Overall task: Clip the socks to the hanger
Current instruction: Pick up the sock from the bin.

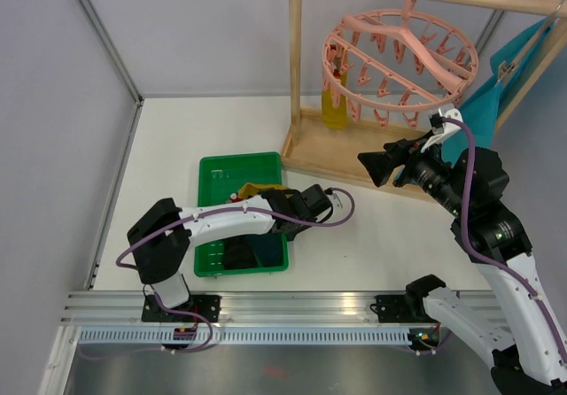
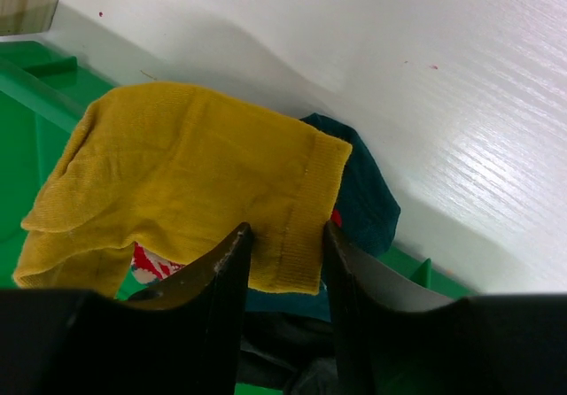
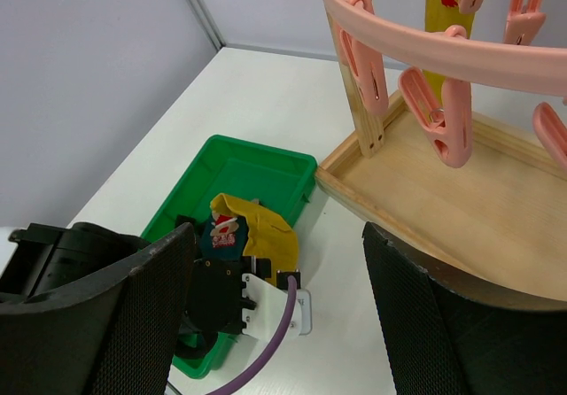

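The socks lie heaped in a green tray [image 1: 232,163]. A mustard yellow sock [image 2: 195,174] is on top, draped over the tray's right rim. Under it are a dark teal sock [image 2: 363,191], a red-and-white one [image 2: 151,262] and a black one [image 1: 237,256]. My left gripper [image 2: 285,231] is closing on the yellow sock's cuff, one fingertip on each side of it. The pink ring hanger [image 1: 399,58] hangs by its hook from the wooden rack's top bar. My right gripper [image 1: 379,169] stands open and empty above the table, below the hanger.
The wooden frame rack [image 1: 354,160] stands on its flat base at the back right. A large teal cloth [image 1: 496,85] hangs at its right end. A yellow piece [image 1: 334,107] dangles from a peg on the hanger's left side. Grey walls close the back and left.
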You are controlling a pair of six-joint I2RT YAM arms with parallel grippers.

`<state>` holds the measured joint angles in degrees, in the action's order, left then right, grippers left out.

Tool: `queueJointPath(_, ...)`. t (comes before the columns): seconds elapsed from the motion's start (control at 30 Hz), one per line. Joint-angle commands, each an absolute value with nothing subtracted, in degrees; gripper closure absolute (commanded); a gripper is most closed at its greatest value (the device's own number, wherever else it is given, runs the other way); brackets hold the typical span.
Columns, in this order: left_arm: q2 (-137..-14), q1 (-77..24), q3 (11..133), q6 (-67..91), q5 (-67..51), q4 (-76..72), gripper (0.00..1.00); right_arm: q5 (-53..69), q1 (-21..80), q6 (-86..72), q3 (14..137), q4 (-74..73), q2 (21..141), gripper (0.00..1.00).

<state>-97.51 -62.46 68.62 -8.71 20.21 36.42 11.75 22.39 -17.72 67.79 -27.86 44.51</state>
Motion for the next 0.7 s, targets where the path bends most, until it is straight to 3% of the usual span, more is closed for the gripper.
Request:
queueJointPath(0.0, -98.35, -62.93, 71.1, -10.63, 23.38, 37.7, 0.57, 11.07, 22.59, -17.05, 67.5, -26.72, 43.77, 0.17)
queueJointPath(0.13, -98.35, -62.93, 71.28, -10.72, 23.64, 37.62, 0.65, 10.72, 22.59, -16.96, 67.5, -26.81, 43.51, 0.18)
queueJointPath(0.47, -98.0, -62.93, 74.52, -10.37, 23.38, 39.29, 0.96, 10.37, 22.59, -16.7, 67.85, -27.25, 43.15, 0.18)
queueJointPath(0.67, -95.28, -62.67, 81.36, -9.41, 22.94, 43.32, 0.98, 9.85, 22.59, -16.0, 67.76, -26.89, 43.24, 0.18)
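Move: The yellow sock's cuff edge is already between the left hand's open fingers; the sock's middle lies about 5 cm ahead, 2 cm left and 2 cm lower. The teal sock's foot is some 3 cm back, 3 cm right and 3 cm below the hand; the red patterned sock shows about 4 cm ahead, 6 cm left and 4 cm below. From the right hand the yellow sock is roughly 5 cm ahead, 27 cm left and 32 cm down. Holding nearly level at first and easing only about 1 cm forward, the left hand shuts its half-open fingers, pinching the cuff edge of the yellow sock from both sides. Then it rises about 3 cm, gathering speed and drifting slightly to the right, with the fingers still pointing down and forward and kept closed on the cloth. ##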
